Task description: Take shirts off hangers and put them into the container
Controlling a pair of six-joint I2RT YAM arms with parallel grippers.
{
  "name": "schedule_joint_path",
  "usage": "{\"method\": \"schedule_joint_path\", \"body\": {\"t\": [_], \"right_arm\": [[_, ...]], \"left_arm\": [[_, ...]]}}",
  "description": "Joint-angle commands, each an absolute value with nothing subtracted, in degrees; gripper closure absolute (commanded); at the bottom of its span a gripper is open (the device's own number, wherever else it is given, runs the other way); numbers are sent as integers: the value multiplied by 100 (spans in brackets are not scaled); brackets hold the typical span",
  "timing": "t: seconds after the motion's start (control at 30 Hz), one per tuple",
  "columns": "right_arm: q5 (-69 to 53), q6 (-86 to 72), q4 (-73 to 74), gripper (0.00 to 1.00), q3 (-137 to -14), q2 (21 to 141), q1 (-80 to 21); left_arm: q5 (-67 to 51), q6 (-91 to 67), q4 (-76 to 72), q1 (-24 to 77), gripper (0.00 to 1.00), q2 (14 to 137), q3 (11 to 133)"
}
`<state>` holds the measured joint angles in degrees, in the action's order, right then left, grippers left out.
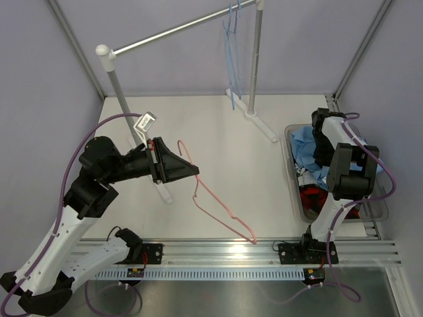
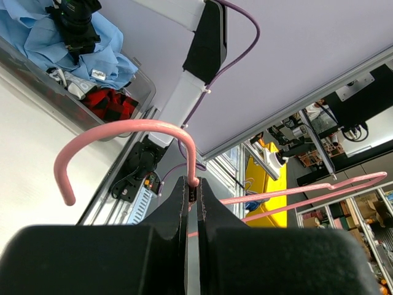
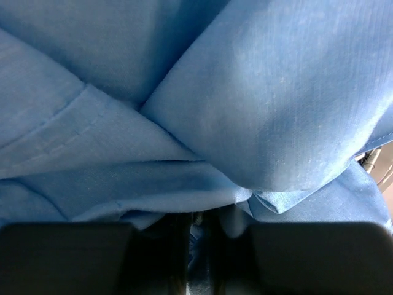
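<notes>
My left gripper (image 2: 193, 184) is shut on the neck of a bare pink hanger (image 2: 123, 128), just below its hook. It holds that hanger (image 1: 218, 201) tilted over the middle of the table. At the right edge stands the clear container (image 1: 289, 158) with the light blue shirt (image 1: 303, 142) on top. A black-and-white check shirt (image 1: 305, 177) and a red plaid shirt (image 1: 310, 197) lie under it. My right gripper (image 3: 198, 239) reaches down into the container. Folds of the light blue shirt (image 3: 245, 92) cover its fingers, with blue cloth in the narrow gap between them.
A silver rail (image 1: 178, 30) on two posts crosses the back of the table. Two light blue hangers (image 1: 232, 46) hang bare near its right end. A post base (image 1: 261, 122) lies just left of the container. The arms' mounting track (image 1: 231, 249) runs along the near edge.
</notes>
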<state>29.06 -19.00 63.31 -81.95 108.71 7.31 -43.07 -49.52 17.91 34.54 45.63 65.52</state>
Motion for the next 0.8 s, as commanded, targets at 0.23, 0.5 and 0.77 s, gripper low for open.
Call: {"method": "schedule_joint_path", "body": {"t": [0.23, 0.5, 0.77], "right_arm": [[2435, -2259, 6696, 30, -8568, 9388, 484], [2005, -2233, 8102, 6, -10151, 7938, 176], [-2337, -1740, 7594, 0, -9924, 6023, -422]], "left_arm": [[-4211, -4518, 2179, 3419, 100, 4983, 7040], [-3288, -3279, 4059, 3410, 100, 5914, 7927], [-2542, -2840, 4859, 3419, 100, 6687, 8182]]}}
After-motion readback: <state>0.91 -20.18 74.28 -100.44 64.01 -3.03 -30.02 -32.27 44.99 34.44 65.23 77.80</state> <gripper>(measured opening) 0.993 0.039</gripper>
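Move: The right hand is down in the container with its fingers in the blue shirt, whose middle lies about at the fingertips. The red checked shirt is some 17 cm nearer the base, 1 cm left, 3 cm lower. The left hand holds the pink hanger by its neck; open table lies some 20 cm ahead, 6 cm right and 40 cm below it. The blue shirt is about 18 cm ahead, 60 cm right and 37 cm down from the left hand. Straight up at first, the right hand opens from a small gap to fully wide, comes free of the blue shirt and rises about 29 cm, later swerving left and back while its fingers tip up forward. The left hand, keeping its pinch on the hanger, goes forward and then increasingly down, some 10 cm lower, tipping its fingers about 30 degrees downward. ##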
